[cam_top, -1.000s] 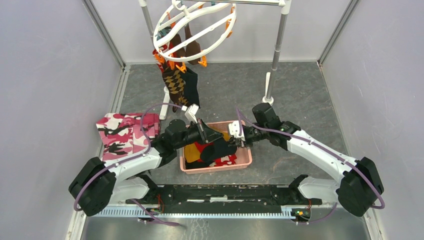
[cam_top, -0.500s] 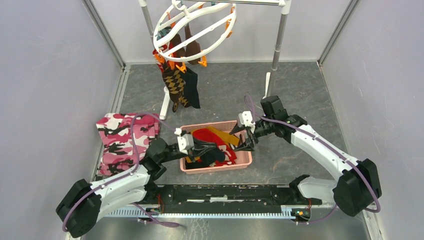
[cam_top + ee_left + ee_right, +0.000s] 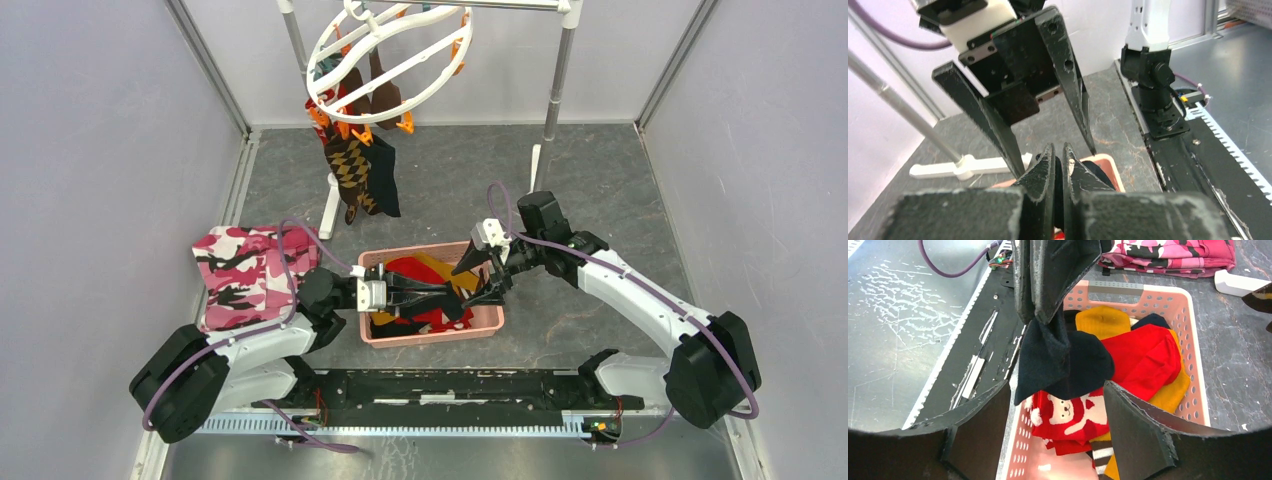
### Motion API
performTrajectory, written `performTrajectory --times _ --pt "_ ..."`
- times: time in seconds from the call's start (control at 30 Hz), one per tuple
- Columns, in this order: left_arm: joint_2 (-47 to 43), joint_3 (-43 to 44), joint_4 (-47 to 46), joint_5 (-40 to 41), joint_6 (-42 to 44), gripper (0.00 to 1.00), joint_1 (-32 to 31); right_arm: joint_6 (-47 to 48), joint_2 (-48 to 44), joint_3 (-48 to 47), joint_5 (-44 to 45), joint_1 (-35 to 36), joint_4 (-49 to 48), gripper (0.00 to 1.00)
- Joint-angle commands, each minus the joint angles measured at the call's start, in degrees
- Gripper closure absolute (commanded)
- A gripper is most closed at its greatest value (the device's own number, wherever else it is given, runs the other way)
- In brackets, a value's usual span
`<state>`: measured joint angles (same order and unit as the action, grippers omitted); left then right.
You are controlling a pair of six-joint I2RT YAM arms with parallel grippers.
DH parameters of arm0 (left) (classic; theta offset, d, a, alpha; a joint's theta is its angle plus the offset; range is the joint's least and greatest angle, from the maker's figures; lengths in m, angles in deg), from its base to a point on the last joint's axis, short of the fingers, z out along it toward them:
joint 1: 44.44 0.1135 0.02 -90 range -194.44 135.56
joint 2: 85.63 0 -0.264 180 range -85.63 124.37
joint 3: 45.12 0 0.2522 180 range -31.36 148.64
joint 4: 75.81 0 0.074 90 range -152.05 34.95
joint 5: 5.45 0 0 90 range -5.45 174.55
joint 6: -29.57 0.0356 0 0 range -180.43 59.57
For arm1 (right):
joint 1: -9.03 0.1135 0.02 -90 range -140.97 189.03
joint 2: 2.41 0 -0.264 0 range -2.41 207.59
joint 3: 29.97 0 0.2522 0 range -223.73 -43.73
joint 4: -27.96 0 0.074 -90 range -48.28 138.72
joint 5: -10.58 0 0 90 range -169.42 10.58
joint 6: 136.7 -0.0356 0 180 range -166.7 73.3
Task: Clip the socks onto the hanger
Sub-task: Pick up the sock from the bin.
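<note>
The white ring hanger [image 3: 385, 60] hangs from the rack at the back, and several socks [image 3: 358, 170] dangle from its orange clips. My left gripper [image 3: 452, 297] is shut on a black sock [image 3: 1063, 360], which hangs from its tips above the pink basket [image 3: 488, 322]. In the right wrist view the left gripper [image 3: 1040, 320] comes in from the top with the sock drooping under it. My right gripper [image 3: 478, 281] faces it, open. Its fingers [image 3: 1140, 430] stand on either side of the sock's lower end without gripping it. More socks lie in the basket: red [image 3: 1143, 355], mustard [image 3: 1103, 320] and a red bear-print one [image 3: 1073, 415].
A folded pink camouflage cloth [image 3: 250, 275] lies left of the basket. The metal rack's right pole [image 3: 558, 85] and its white feet [image 3: 537, 170] stand behind. Grey walls close in both sides, and the arms' black base rail [image 3: 450, 385] runs along the near edge.
My right gripper has opened, released the black sock and risen a little. The left arm swung higher over the basket, and the sock now hangs from the left gripper alone.
</note>
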<state>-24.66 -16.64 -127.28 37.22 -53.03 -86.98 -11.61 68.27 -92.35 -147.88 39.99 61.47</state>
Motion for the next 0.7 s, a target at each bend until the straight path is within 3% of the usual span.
performTrajectory --times 0.0,0.17,0.43,0.67 --pt "2.8 3.6 -9.8 -4.1 -3.7 0.98 -1.2 -1.7 -0.7 0.3 -2.3 0.6 -2.9 0.26" --pt "4.0 4.7 -9.7 -4.3 -3.4 0.98 -2.2 -2.5 -1.0 0.4 -3.5 0.9 -3.2 0.27" --pt "4.7 5.5 -7.0 -3.5 -1.7 0.98 -2.5 -2.6 -1.5 -0.4 -4.9 1.2 -2.4 0.41" --pt "4.9 5.2 -5.8 -2.9 -1.2 0.98 -2.5 -2.5 -2.1 -0.8 -5.6 1.2 -1.9 0.60"
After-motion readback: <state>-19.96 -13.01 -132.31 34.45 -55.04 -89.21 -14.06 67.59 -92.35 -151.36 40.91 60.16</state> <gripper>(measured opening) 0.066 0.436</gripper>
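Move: The dark sock hangs from the closed left fingers, its loose end some 4 cm below them and 1 cm to their right. From the open right hand that end is about level, roughly 3 cm to the left. Lower down in the bin, about 14 cm below the right hand, the red sock lies some 3 cm ahead and 9 cm left, and the bear-print sock about 4 cm back and 4 cm left. Keep the left gripper shut on the dark sock and carry it to the right and up, slightly back, about 2.5 cm in all, bringing the hanging end in between the right fingers, then hold there. Meanwhile ease the right gripper back and up by under 2 cm and bring its fingers in from wide to about half open, one on each side of the hanging end. ##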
